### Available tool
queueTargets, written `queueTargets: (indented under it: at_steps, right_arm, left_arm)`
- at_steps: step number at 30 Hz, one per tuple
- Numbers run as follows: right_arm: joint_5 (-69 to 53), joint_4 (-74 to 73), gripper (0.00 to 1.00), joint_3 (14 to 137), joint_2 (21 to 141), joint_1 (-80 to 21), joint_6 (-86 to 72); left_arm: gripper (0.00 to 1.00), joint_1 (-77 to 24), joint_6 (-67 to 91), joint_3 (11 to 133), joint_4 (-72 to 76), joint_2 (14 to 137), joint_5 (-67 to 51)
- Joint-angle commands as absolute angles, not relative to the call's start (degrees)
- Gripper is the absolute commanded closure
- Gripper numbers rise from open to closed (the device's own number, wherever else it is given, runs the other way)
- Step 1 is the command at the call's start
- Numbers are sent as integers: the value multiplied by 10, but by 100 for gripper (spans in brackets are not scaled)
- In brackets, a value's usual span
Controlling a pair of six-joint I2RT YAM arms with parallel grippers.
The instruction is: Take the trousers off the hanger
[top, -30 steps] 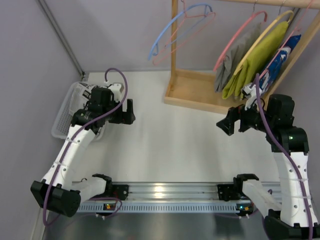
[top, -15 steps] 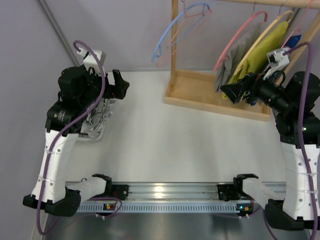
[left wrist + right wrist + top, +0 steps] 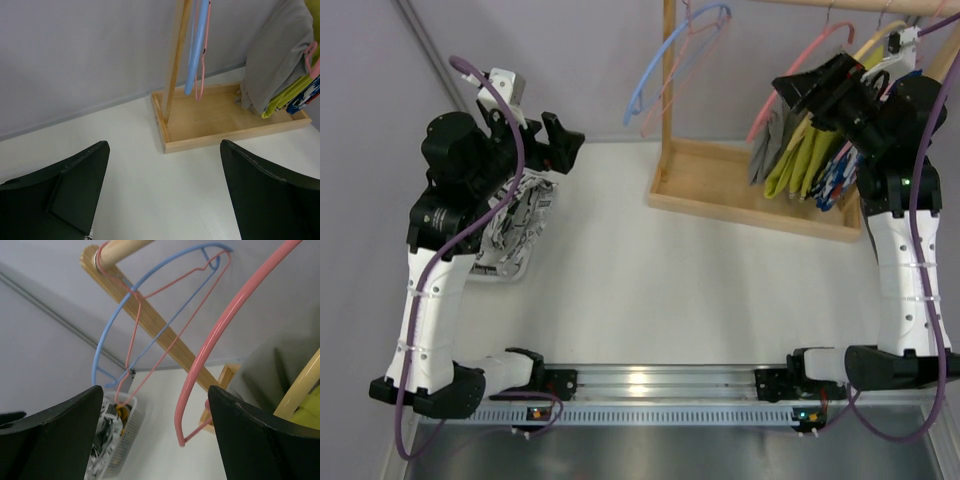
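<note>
The grey trousers (image 3: 775, 135) hang folded over a pink hanger (image 3: 798, 62) on the wooden rail at the back right; in the left wrist view the trousers (image 3: 280, 55) drape down into the rack's base. My right gripper (image 3: 798, 88) is raised beside the hanger's left shoulder. In the right wrist view its jaws (image 3: 155, 405) stand open with the hanger's curved arm (image 3: 197, 367) running down between them, touching neither finger. My left gripper (image 3: 565, 140) is lifted at the far left, open (image 3: 164, 165) and holding nothing, facing the rack.
The wooden rack's base tray (image 3: 720, 195) and post (image 3: 668, 90) stand at the back. A light blue hanger (image 3: 665, 60) and a thin pink one hang bare beside the post. A yellow-green garment (image 3: 815, 140) and a blue patterned cloth (image 3: 840, 170) hang beside the trousers. A white basket (image 3: 515, 255) holds black-and-white cloth.
Both arms have risen from low over the table. The right gripper has climbed up to the pink hanger's shoulder. The left gripper has lifted and turned toward the rack.
</note>
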State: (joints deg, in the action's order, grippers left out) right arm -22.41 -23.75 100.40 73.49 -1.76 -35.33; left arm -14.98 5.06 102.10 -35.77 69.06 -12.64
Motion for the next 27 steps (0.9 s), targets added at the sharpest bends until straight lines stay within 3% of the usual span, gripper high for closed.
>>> queueTargets:
  at_steps: [1, 6, 27]
  right_arm:
    - [-138, -186, 14, 1065, 758, -20, -428]
    - [-68, -232, 26, 1103, 801, -20, -480]
    - [-68, -160, 32, 1188, 947, -27, -526]
  left_arm:
    - [1, -147, 73, 1021, -323, 680, -135]
    - [1, -147, 79, 1004, -316, 672, -110]
    - [1, -147, 75, 965, -308, 657, -104]
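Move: The left shoulder of the pink hanger lies about 14 cm ahead of my right hand, 2 cm to its right and roughly level. The rail crosses some 16 cm ahead, 4 cm right and 6 cm above the hand. The grey trousers hang about 17 cm ahead, 4 cm right and 12 cm below it, the beige hanger about 12 cm ahead, 8 cm right, 4 cm lower. From my left hand that shoulder is about 21 cm ahead, 40 cm right, 2 cm higher. I reach my right hand forward about 12 cm to the pink hanger's shoulder below its hook, veering slightly right. It rises a little first, then dips some 3 cm past halfway. On the way I swing it about 15 degrees clockwise and roll its left side up nearly 20, bringing the half-closing fingers either side of the tube, not yet pinching. ##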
